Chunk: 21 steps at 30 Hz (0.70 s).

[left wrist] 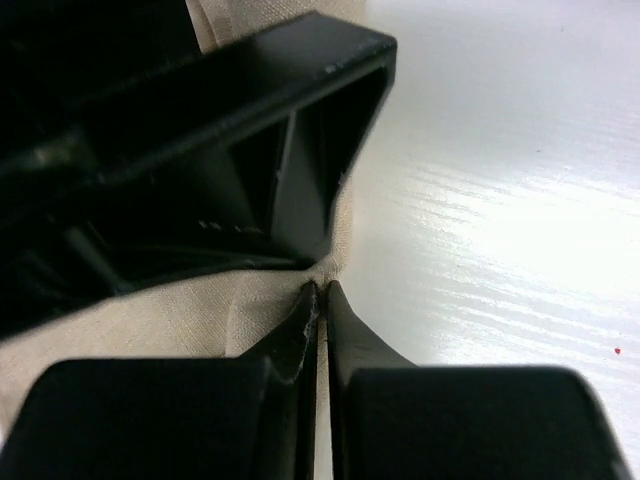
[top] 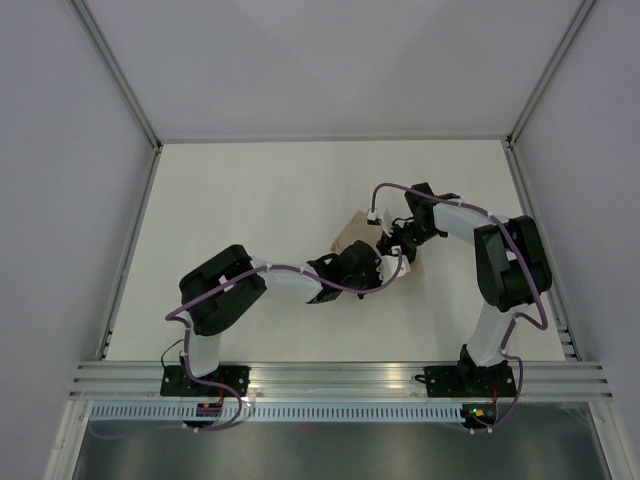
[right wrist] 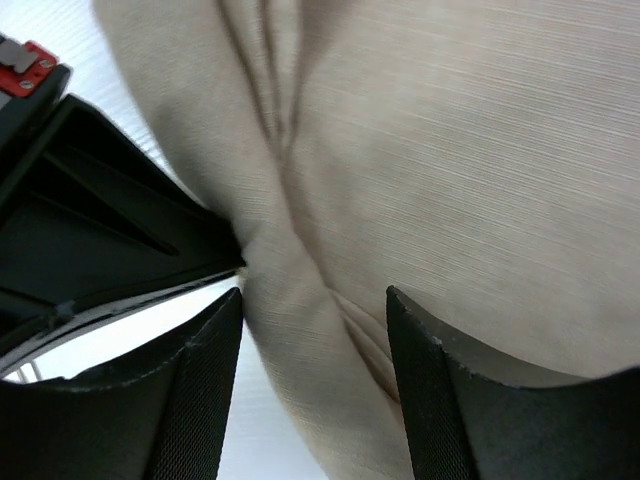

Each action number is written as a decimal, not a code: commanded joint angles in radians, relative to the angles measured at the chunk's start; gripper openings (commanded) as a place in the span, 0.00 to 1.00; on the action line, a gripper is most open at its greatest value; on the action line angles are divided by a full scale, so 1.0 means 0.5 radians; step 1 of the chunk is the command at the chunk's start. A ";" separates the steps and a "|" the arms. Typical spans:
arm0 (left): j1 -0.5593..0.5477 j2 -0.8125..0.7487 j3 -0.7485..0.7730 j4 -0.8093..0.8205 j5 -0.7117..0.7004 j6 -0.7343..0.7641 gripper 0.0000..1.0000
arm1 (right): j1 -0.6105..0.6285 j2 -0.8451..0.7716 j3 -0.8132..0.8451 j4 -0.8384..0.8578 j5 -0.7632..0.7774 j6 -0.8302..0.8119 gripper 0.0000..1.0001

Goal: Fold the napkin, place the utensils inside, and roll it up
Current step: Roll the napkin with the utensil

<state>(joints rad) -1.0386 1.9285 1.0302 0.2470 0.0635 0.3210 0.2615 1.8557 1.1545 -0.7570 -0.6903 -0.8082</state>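
Observation:
The beige napkin (top: 350,229) lies bunched small at mid-table, between both grippers. My left gripper (top: 372,262) is at its near edge. In the left wrist view the left gripper (left wrist: 322,290) is shut on a thin edge of the napkin (left wrist: 150,325). My right gripper (top: 392,243) is at the napkin's right side. In the right wrist view the right gripper (right wrist: 315,300) is open, its fingers (right wrist: 205,390) straddling a thick fold of the napkin (right wrist: 450,150). The utensils are out of view.
The white table (top: 250,200) is walled by grey panels on three sides, with an aluminium rail along its near edge (top: 340,375). The two grippers are nearly touching: the left one's black finger (right wrist: 90,230) shows close beside the right jaws.

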 commanded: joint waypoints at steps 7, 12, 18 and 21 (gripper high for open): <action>0.160 0.226 0.145 -0.715 0.541 -0.277 0.02 | -0.216 -0.355 -0.131 0.501 0.015 0.389 0.66; 0.248 0.333 0.323 -0.978 0.747 -0.329 0.02 | -0.290 -0.548 -0.198 0.584 -0.028 0.426 0.66; 0.387 0.447 0.498 -1.205 0.998 -0.406 0.02 | -0.305 -0.903 -0.467 0.603 -0.086 0.215 0.69; 0.448 0.527 0.581 -1.319 1.100 -0.443 0.02 | -0.296 -1.066 -0.633 0.633 -0.098 0.037 0.70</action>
<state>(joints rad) -0.8398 2.0815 1.3380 -0.1444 0.5800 0.1459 0.1017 1.4044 0.9138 -0.4648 -0.6842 -0.6834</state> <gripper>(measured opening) 0.026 0.698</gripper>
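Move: The napkin roll lies under both hands. Its middle is about 1 cm ahead of the left fingertips and 1 cm below them, neither left nor right; the unrolled flap is centred some 8 cm ahead of them, 1 cm left. From the right hand, whose open fingers straddle the roll near its right end, the roll's middle is roughly 9 cm left, 3 cm back and 1 cm down, the flap 4 cm ahead, 9 cm left. Up and away from the roll goes the right hand, already open: it rises about 8 cm while drawing right, first swinging forward across the napkin and then partway back, its fingers tipping forward and staying open. The left fingertips stay shut at the roll's base-side edge, hardly shifting, while that wrist swings forward over them by some 30 degrees, so the fingers no longer slant forward. ##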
